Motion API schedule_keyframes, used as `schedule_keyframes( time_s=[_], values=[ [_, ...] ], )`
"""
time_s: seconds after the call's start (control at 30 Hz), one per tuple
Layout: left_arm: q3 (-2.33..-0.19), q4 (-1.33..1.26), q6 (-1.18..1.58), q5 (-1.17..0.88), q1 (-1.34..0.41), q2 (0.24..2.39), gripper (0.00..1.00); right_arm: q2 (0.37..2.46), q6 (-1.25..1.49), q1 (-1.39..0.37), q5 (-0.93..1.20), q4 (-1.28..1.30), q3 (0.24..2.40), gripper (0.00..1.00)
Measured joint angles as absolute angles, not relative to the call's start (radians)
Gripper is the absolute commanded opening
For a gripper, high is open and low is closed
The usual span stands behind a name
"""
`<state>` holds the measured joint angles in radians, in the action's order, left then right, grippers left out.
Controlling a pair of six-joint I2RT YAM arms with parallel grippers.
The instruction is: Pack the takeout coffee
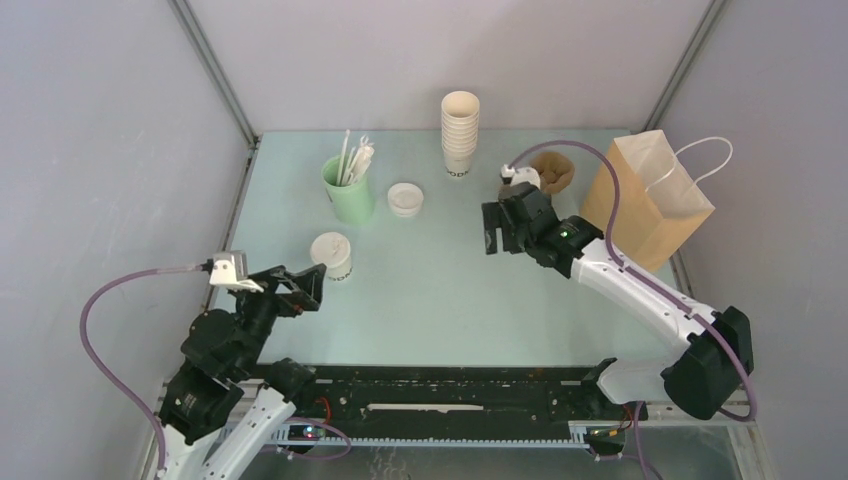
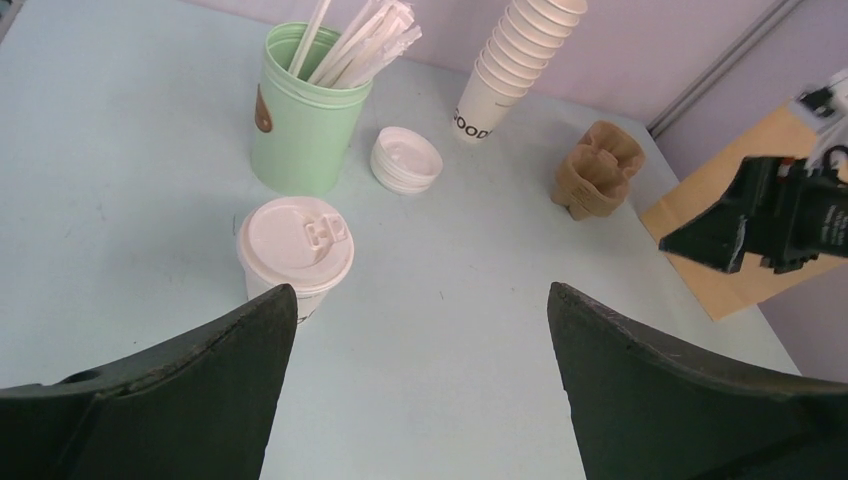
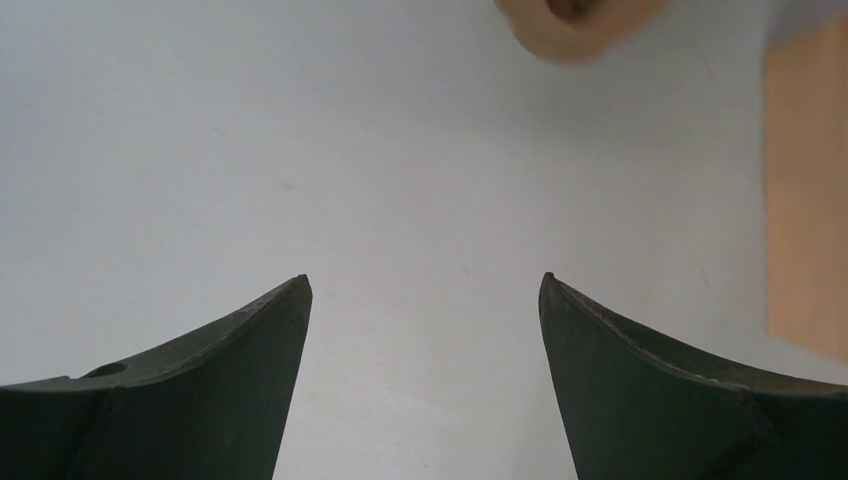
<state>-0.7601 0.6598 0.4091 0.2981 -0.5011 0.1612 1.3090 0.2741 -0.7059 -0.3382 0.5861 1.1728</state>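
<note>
The takeout coffee (image 1: 331,255) is a small white paper cup with a white lid, upright on the pale table left of centre. In the left wrist view the coffee (image 2: 295,250) stands just past my left finger's tip, outside the gap. My left gripper (image 1: 308,287) is open and empty, close to the cup on its near side, and nothing but table lies in the gap of this gripper (image 2: 420,290). My right gripper (image 1: 497,228) hovers open and empty over the table near the brown cup carrier (image 1: 553,170), with only bare table below this gripper (image 3: 425,280).
A brown paper bag (image 1: 648,195) with white handles stands open at the right. A mint-green cup of straws (image 1: 348,190), a stack of lids (image 1: 405,199) and a tall stack of white cups (image 1: 460,132) stand at the back. Grey walls enclose the table.
</note>
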Motion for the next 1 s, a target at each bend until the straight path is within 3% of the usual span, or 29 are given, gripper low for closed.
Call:
schedule_keyframes(
  time_s=[0.33, 0.5, 0.73, 1.0],
  values=[
    [-0.759, 0.65, 0.408, 0.233, -0.496, 0.259, 1.0, 1.241, 0.315, -0.542, -0.384, 0.662, 1.103, 0.93],
    [-0.759, 0.648, 0.408, 0.222, -0.494, 0.302, 1.0, 1.32, 0.319, -0.434, -0.379, 0.61, 1.12, 0.91],
    [-0.759, 0.645, 0.408, 0.208, -0.494, 0.358, 1.0, 1.52, 0.339, -0.35, -0.347, 0.613, 1.275, 0.9],
    [-0.759, 0.645, 0.406, 0.18, -0.494, 0.405, 1.0, 1.518, 0.21, -0.346, -0.393, 0.701, 1.554, 0.95]
  ],
)
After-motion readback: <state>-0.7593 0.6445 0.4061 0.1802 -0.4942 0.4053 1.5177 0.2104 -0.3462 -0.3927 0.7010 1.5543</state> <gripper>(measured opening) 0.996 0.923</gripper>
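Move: The brown cup carrier lies some 19 cm ahead of the right hand, 12 cm to its right and 10 cm below. The cup stack stands about 26 cm ahead and 7 cm to the left, its middle a little lower than the hand. The paper bag is about 10 cm ahead and 31 cm to the right, at hand height. From the left hand the carrier is some 34 cm ahead, 50 cm right and 17 cm down, and the lidded cup 14 cm ahead, 1 cm right and 14 cm down. Empty and still wide open, the right hand dips and swings about 11 cm to the right until it is lined up with the brown carrier, then runs some 10 cm forward, turning about 20 degrees clockwise, and finally climbs roughly 10 cm from its lowest point, stopping on the near side of the carrier and well above it. Meanwhile the open left hand eases a few centimetres down, right and forward, tipping its fingers some 10 degrees downward, and comes nearer the lidded cup without touching it. ##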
